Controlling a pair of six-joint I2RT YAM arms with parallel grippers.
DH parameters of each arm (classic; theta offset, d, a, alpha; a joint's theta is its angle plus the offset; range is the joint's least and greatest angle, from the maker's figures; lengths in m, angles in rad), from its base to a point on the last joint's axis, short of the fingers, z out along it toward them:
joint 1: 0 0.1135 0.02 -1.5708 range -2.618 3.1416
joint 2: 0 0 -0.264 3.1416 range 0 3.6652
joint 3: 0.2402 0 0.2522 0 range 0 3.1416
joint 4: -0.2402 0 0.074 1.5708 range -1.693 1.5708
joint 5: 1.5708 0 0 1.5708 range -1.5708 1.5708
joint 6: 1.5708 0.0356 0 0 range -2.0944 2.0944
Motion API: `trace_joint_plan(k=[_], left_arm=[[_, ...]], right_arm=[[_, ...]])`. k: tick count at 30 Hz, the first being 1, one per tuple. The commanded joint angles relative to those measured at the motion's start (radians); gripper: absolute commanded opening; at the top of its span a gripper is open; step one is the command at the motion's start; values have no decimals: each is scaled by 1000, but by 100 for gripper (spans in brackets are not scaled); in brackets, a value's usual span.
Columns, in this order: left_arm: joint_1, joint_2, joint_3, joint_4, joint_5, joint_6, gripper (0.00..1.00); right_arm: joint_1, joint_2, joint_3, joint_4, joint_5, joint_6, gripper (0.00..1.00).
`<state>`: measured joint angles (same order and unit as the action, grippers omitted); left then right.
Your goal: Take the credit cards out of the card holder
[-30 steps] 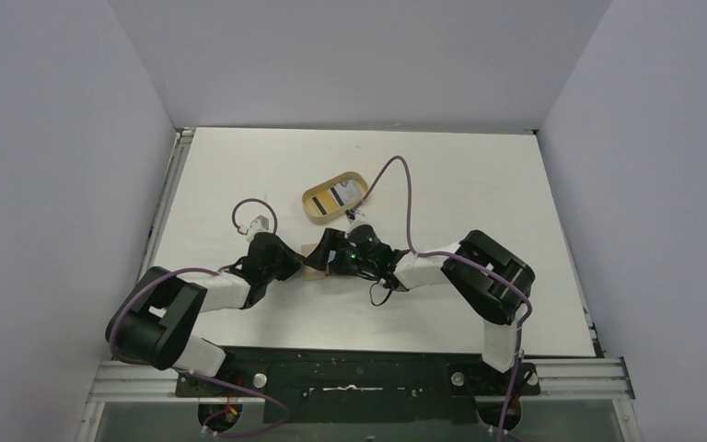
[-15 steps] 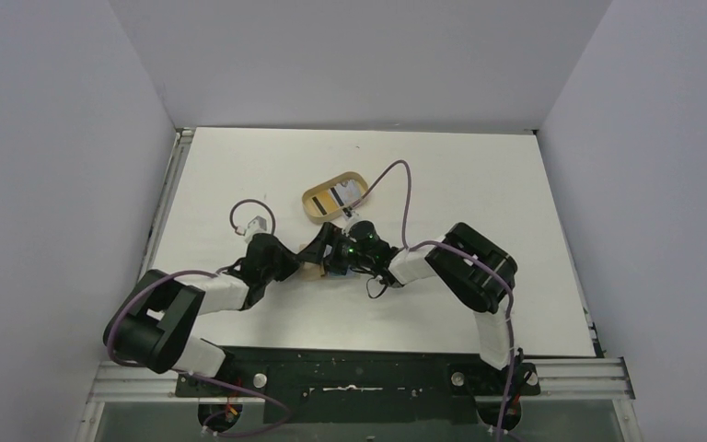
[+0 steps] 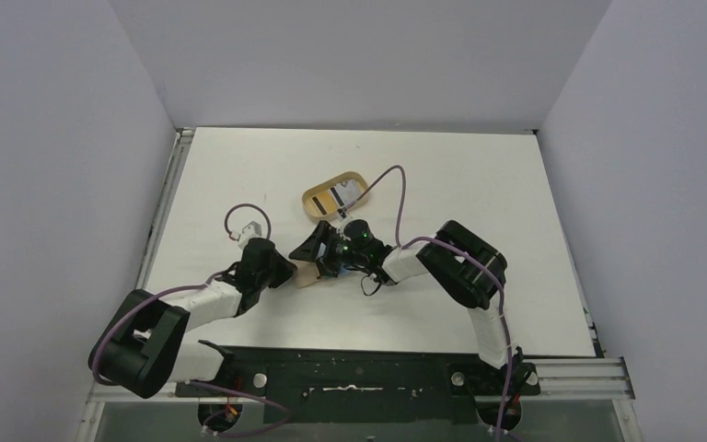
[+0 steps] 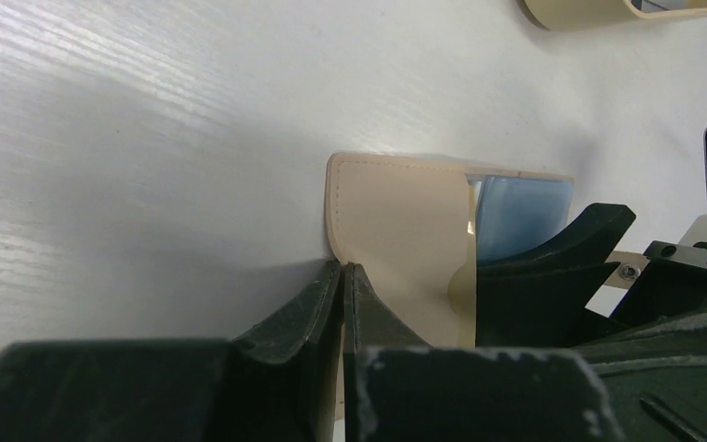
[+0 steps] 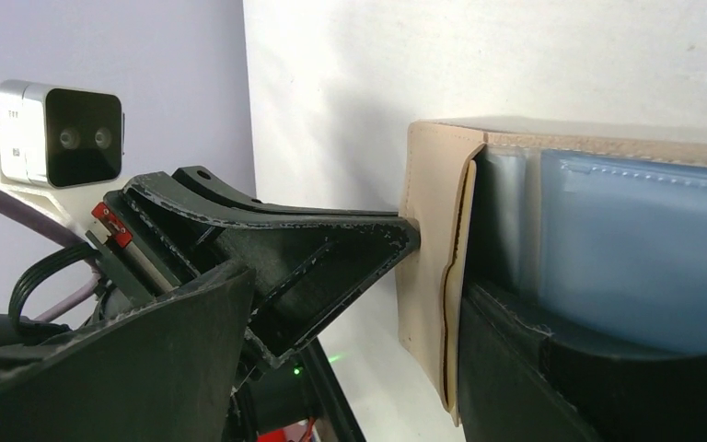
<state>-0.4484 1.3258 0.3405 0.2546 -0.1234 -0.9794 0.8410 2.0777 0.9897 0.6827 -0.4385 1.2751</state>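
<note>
The tan card holder (image 3: 309,274) lies open between both grippers. My left gripper (image 4: 342,273) is shut on the edge of its tan flap (image 4: 396,230); in the top view this gripper (image 3: 287,273) is just left of the holder. My right gripper (image 5: 364,285) is open and straddles the flap (image 5: 428,230). One of its fingers (image 5: 534,368) is inside against the light blue lining (image 5: 635,239), the other stays outside. Credit cards (image 3: 341,194), whitish with a black stripe, lie in the oval tray. I cannot make out a card inside the holder.
The oval wooden tray (image 3: 313,204) sits just behind the grippers, and its rim (image 4: 571,14) shows at the top of the left wrist view. The left wrist camera (image 5: 55,133) faces the right one at close range. Cables loop over both arms.
My right gripper has moved left and slid a finger into the holder. The left arm has drawn back toward the near left, still holding the flap.
</note>
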Motion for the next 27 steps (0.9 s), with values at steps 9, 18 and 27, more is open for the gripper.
trace_joint_plan(k=[9,18,27], left_arm=[[-9,-49,-36,-185,47,50,0],[-9,-63,-39,-203,42,57,0],[-9,-76,-38,-218,38,64,0]], right_arm=[[-50,-66,-89,316,-6,142,59],[-57,-70,-126,347,7,144,47],[-57,-56,-132,330,6,129,23]])
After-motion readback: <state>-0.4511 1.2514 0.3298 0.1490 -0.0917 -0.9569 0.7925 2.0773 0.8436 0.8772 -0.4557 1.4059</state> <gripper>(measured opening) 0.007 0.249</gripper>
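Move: The gold credit card, tucked in the card holder's left pocket, has its middle about 2 cm nearer the base than the right hand point, level with it sideways and some 2 cm below. The holder's blue sleeves lie about 9 cm to the right and 2 cm back, the tan tray roughly 19 cm ahead and 7 cm to the right. From the left hand, already pinching the holder's edge, the card is about 4 cm right and 1 cm back. Right hand draws 3 cm right, closing around the card's pocket; left, still pinching the holder, draws 2 cm back. ##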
